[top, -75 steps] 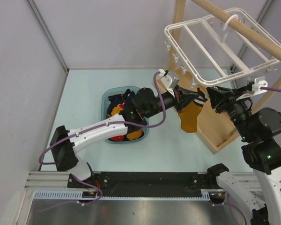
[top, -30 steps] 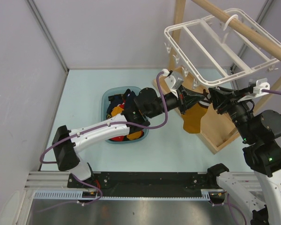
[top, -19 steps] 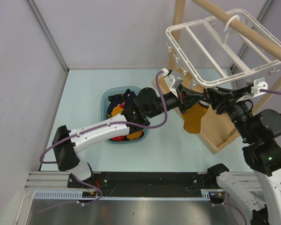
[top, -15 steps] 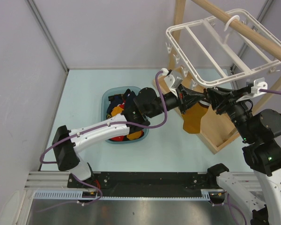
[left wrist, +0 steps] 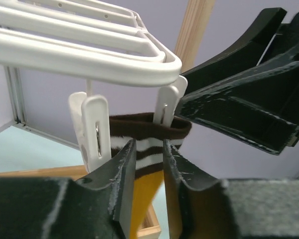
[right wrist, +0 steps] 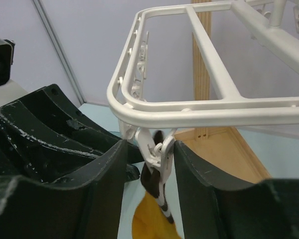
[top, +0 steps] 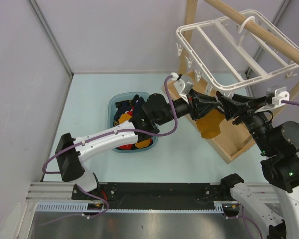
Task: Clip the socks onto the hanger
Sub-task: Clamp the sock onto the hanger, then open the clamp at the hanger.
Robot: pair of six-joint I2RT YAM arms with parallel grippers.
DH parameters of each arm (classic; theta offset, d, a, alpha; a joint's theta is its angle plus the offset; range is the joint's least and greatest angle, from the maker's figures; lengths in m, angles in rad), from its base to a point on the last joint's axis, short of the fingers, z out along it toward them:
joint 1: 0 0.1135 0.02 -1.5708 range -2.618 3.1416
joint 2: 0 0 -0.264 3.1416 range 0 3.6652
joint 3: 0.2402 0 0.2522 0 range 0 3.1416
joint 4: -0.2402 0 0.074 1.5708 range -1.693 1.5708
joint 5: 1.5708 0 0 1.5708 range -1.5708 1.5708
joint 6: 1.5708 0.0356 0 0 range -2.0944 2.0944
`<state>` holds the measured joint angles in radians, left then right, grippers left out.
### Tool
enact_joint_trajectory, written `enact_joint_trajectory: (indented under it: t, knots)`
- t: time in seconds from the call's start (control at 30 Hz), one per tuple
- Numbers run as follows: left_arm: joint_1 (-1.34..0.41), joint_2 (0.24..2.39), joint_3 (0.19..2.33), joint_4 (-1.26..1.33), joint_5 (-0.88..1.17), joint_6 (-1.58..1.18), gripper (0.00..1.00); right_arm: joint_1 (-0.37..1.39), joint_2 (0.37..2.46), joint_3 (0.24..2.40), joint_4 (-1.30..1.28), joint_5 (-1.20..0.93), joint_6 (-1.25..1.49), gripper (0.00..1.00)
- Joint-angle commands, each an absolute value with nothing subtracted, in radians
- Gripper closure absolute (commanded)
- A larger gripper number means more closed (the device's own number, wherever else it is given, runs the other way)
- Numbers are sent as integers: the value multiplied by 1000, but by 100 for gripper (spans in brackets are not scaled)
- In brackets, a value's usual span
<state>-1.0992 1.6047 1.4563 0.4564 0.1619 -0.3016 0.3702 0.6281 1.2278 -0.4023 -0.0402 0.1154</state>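
Note:
A mustard sock [top: 209, 125] with a dark, white-striped cuff [left wrist: 139, 127] hangs from a small clip [left wrist: 164, 107] on the near rail of the white hanger [top: 201, 62]. My left gripper [top: 212, 104] is open, its fingers on either side of the cuff just below that clip, with a gap showing. In the left wrist view my left gripper [left wrist: 148, 149] has the sock's yellow part hanging behind it. My right gripper [right wrist: 149, 143] is open around the clip [right wrist: 158, 149], which pinches the cuff under the hanger rail [right wrist: 214, 117]. The yellow sock [right wrist: 149, 224] dangles below it.
A blue basin [top: 114, 107] on the table holds several more socks, yellow, navy and red. The hanger hooks over a round wooden rod [top: 259, 30] of a wooden rack whose base [top: 239, 144] lies under the sock. An empty clip [left wrist: 92, 132] hangs left of the used one.
Both grippers have opened. The sock now hangs from the clip alone and has swung slightly right. My right arm has barely moved.

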Motion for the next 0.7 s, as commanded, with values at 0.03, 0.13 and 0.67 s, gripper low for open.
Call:
enact_joint_trajectory:
  t: [0.03, 0.13, 0.67]
  knots:
    - [-1106, 1536, 1407, 499, 134, -261, 63, 373, 603, 1261, -411, -49, 112, 48]
    - [-1103, 1500, 1364, 499, 115, -232, 53, 374, 601, 1259, -411, -51, 113, 44]
    - [-1101, 1540, 1284, 626, -32, -43, 15, 373, 592, 1261, -422, -38, 101, 34]
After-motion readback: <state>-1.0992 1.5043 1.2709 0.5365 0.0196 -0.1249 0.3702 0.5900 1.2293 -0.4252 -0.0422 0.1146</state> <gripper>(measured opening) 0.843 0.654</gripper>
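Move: The end clip under the hanger's near corner, with the sock's cuff in it, lies about 3 cm to the left hand's right and 2 cm above it. The sock's body hangs some 7 cm below that hand and 2 cm right; the next clip stands 4 cm ahead, 2 cm left and 2 cm up. From the right hand the end clip is only 2 cm ahead, between its fingertips, with the hanger's corner 2 cm ahead, 2 cm left and 4 cm above. Spread the left fingers wide to free the sock's cuff and draw that gripper down and to the left, about 3 cm away from the end clip, then ease it roughly 2 cm forward while it turns some 10 degrees counter-clockwise. Meanwhile back the right gripper off the clip by a good centimetre, its fingers opening farther. ##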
